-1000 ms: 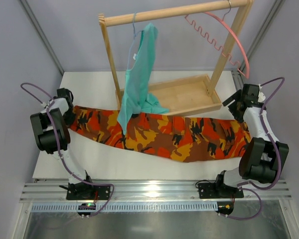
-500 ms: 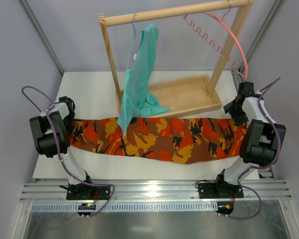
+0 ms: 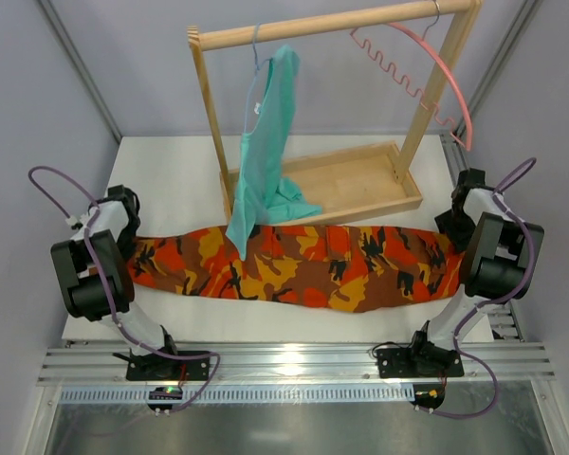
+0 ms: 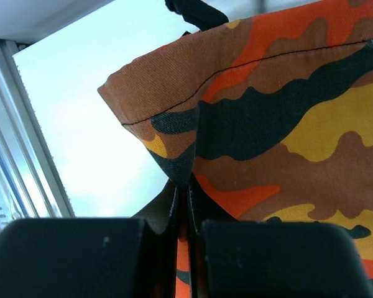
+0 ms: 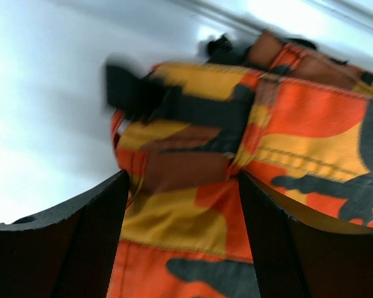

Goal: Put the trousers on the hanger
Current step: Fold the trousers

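Observation:
The camouflage trousers (image 3: 303, 270) lie stretched left to right across the white table, in front of the rack. My left gripper (image 3: 133, 237) is shut on the leg hem at their left end; in the left wrist view the cloth (image 4: 286, 124) is pinched between the closed fingers (image 4: 188, 192). My right gripper (image 3: 455, 227) is at the waist end. In the right wrist view its jaws (image 5: 181, 183) stand wide apart with the trousers (image 5: 298, 124) lying between them, not clamped. The pink hanger (image 3: 446, 71) hangs from the right end of the rack's rail.
A wooden rack (image 3: 313, 28) with a tray base (image 3: 360, 180) stands at the back. A teal garment (image 3: 266, 161) hangs from it on a thin hanger, its lower end draped over the trousers. An aluminium rail (image 3: 284, 365) runs along the near table edge.
The trousers have been drawn toward the near edge and pulled straighter. The left gripper moved nearer with the hem; the right gripper came down over the waist end and its jaws narrowed a little.

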Controlling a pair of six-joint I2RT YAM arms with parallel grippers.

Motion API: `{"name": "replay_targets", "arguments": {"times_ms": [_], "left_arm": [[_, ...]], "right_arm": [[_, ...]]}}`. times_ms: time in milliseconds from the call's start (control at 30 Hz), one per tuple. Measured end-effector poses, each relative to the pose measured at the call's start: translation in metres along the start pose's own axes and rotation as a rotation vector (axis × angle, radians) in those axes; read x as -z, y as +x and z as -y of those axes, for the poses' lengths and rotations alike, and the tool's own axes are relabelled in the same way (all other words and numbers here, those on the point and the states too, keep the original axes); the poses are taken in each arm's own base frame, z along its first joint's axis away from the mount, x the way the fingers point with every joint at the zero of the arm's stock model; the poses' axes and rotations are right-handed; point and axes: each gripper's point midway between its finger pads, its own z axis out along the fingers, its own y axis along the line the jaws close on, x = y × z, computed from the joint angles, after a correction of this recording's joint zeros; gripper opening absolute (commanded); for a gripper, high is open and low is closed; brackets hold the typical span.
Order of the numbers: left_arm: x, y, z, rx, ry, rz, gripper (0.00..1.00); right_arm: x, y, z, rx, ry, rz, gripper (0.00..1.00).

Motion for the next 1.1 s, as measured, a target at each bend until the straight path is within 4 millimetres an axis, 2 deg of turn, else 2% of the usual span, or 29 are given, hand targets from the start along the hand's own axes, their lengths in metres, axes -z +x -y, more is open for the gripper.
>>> {"name": "replay_targets", "arguments": {"times_ms": [133, 367, 400, 433, 500, 533, 733, 900, 1000, 1100], "left_arm": [[-0.001, 0.006, -0.008, 0.005, -0.020, -0.005, 0.01], [-0.005, 0.012, -0.020, 0.011, -0.063, -0.027, 0.01], [-0.006, 0.012, -0.021, 0.014, -0.067, -0.030, 0.03], [-0.006, 0.011, -0.022, 0.016, -0.070, -0.032, 0.14], [-0.004, 0.008, -0.025, 0.019, -0.075, -0.034, 0.27], [-0.003, 0.004, -0.025, 0.020, -0.077, -0.028, 0.41], [0.021, -0.033, -0.020, 0.082, -0.008, 0.044, 0.63], [0.041, -0.055, -0.004, 0.121, 0.105, 0.073, 0.67], [0.042, -0.055, 0.010, 0.102, 0.143, 0.066, 0.68], [0.037, -0.052, 0.035, 0.062, 0.157, 0.043, 0.68]], "right_arm": [[-0.012, -0.002, 0.016, -0.028, 0.063, -0.005, 0.73], [-0.012, -0.003, 0.030, -0.027, 0.129, 0.020, 0.73], [-0.012, -0.004, 0.032, -0.026, 0.138, 0.024, 0.74], [-0.012, -0.005, 0.034, -0.024, 0.147, 0.029, 0.74], [-0.012, -0.005, 0.037, -0.021, 0.161, 0.034, 0.73], [-0.012, -0.005, 0.038, -0.019, 0.168, 0.037, 0.73], [-0.010, -0.005, 0.040, -0.007, 0.182, 0.043, 0.73], [-0.005, -0.001, 0.035, 0.012, 0.170, 0.048, 0.73], [-0.001, 0.002, 0.029, 0.027, 0.152, 0.052, 0.73], [0.001, 0.004, 0.025, 0.036, 0.138, 0.050, 0.73]]}}
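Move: The left hand is shut on the near edge of the trousers' leg end, the hem's middle lying about 5 cm ahead and 4 cm left, some 4 cm lower. The rack post's foot is roughly 26 cm to this hand's right and 16 cm ahead. The right hand hangs open over the waist end, whose middle is about 5 cm back, 4 cm right and 3 cm below. Left hand draws the leg edge back 2.5 cm, releases, lifts forward 8 cm; open right hand eases back. ##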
